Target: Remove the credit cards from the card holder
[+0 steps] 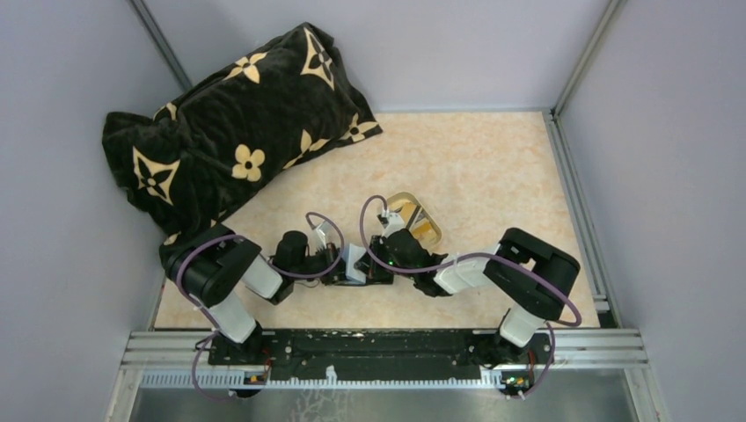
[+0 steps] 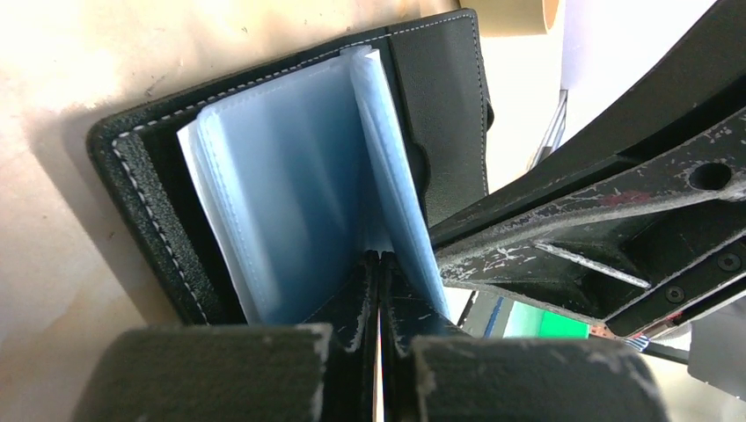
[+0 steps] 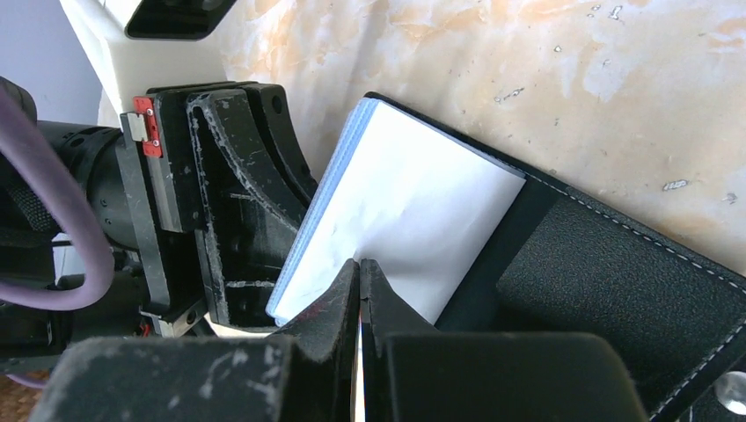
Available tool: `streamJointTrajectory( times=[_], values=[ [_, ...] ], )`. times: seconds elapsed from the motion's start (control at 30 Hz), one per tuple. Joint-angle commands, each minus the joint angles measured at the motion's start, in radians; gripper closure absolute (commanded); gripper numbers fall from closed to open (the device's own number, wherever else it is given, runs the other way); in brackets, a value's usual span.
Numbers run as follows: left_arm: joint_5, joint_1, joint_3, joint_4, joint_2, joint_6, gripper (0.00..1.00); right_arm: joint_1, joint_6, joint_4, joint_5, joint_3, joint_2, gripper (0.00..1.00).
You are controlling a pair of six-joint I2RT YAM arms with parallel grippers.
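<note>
The card holder (image 1: 355,262) lies open on the table between both arms; its black stitched cover (image 2: 440,97) (image 3: 616,290) holds a stack of pale blue plastic sleeves (image 2: 290,202) (image 3: 413,202). I cannot tell any separate credit cards apart within the sleeves. My left gripper (image 2: 378,259) (image 1: 340,269) is shut, its tips pushed in between two raised sleeves at the fold. My right gripper (image 3: 361,264) (image 1: 375,262) is shut too, tips against the near edge of the top pale sleeve. Nothing shows pinched in either one.
A gold-rimmed oval tray (image 1: 400,199) sits just behind the right wrist, with something yellow (image 1: 426,230) in it. A big black flowered pillow (image 1: 237,132) fills the back left. Grey walls and metal rails (image 1: 576,211) bound the marbled table.
</note>
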Motion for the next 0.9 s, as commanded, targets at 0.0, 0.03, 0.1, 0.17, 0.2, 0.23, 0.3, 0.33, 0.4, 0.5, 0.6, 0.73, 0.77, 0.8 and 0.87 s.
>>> streamJointTrajectory(
  times=[0.0, 0.03, 0.1, 0.17, 0.2, 0.23, 0.3, 0.33, 0.4, 0.5, 0.6, 0.73, 0.77, 0.8, 0.87],
  values=[
    [-0.009, 0.000, -0.013, -0.060, -0.065, 0.061, 1.00, 0.012, 0.008, -0.012, -0.009, -0.023, -0.029, 1.00],
    [-0.025, 0.003, -0.008, -0.118, -0.102, 0.085, 1.00, 0.010, 0.003, -0.028, -0.001, -0.025, -0.054, 1.00],
    [-0.078, 0.005, 0.009, -0.278, -0.198, 0.143, 1.00, 0.002, -0.007, -0.052, 0.008, -0.030, -0.086, 1.00],
    [-0.146, 0.005, 0.039, -0.460, -0.315, 0.207, 0.96, -0.011, -0.015, -0.066, 0.013, -0.041, -0.118, 1.00],
    [-0.208, 0.006, 0.057, -0.553, -0.397, 0.237, 0.92, -0.016, -0.017, -0.072, 0.014, -0.047, -0.135, 1.00],
    [-0.253, 0.007, 0.075, -0.639, -0.458, 0.275, 0.89, -0.020, -0.022, -0.078, 0.017, -0.052, -0.151, 1.00],
    [-0.342, 0.010, 0.107, -0.775, -0.557, 0.318, 0.78, -0.024, -0.029, -0.098, 0.031, -0.060, -0.187, 1.00],
    [-0.386, 0.011, 0.120, -0.829, -0.596, 0.333, 0.73, -0.026, -0.033, -0.111, 0.041, -0.064, -0.205, 1.00],
    [-0.445, 0.014, 0.139, -0.910, -0.650, 0.355, 0.65, -0.029, -0.039, -0.148, 0.068, -0.068, -0.241, 1.00],
    [-0.470, 0.017, 0.139, -0.941, -0.677, 0.368, 0.47, -0.038, -0.043, -0.188, 0.096, -0.094, -0.299, 1.00],
    [-0.462, 0.018, 0.126, -0.917, -0.654, 0.351, 0.27, -0.043, -0.042, -0.224, 0.125, -0.126, -0.379, 0.97],
    [-0.438, 0.019, 0.117, -0.883, -0.627, 0.305, 0.18, -0.044, -0.059, -0.319, 0.184, -0.155, -0.498, 0.75],
    [-0.444, 0.019, 0.124, -0.889, -0.626, 0.299, 0.16, -0.044, -0.065, -0.345, 0.207, -0.161, -0.537, 0.63],
    [-0.450, 0.020, 0.132, -0.905, -0.628, 0.295, 0.13, -0.044, -0.068, -0.373, 0.234, -0.166, -0.570, 0.50],
    [-0.463, 0.019, 0.143, -0.924, -0.641, 0.293, 0.02, -0.057, -0.083, -0.426, 0.285, -0.175, -0.627, 0.32]
  ],
)
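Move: The raised clear sleeve of the card holder is between the two shut grippers: its middle is about 1 cm ahead, 1 cm right and 1 cm above the left hand, and about 1 cm left and 2 cm below the right hand. The holder's middle lies some 2 cm to the right of the right hand, 3 cm below it. The card tray sits roughly 14 cm ahead and 15 cm right of the right hand. Both closed grippers come free of the card holder's pages and part. The left lifts forward about 7 cm, swings left, then sinks partway back, tipping its fingers more steeply down and opening nearly wide. The right slides off the sleeve's white face to the right, then climbs as well, ending some 9 cm right and 4 cm up, its fingers opening about halfway late on. ##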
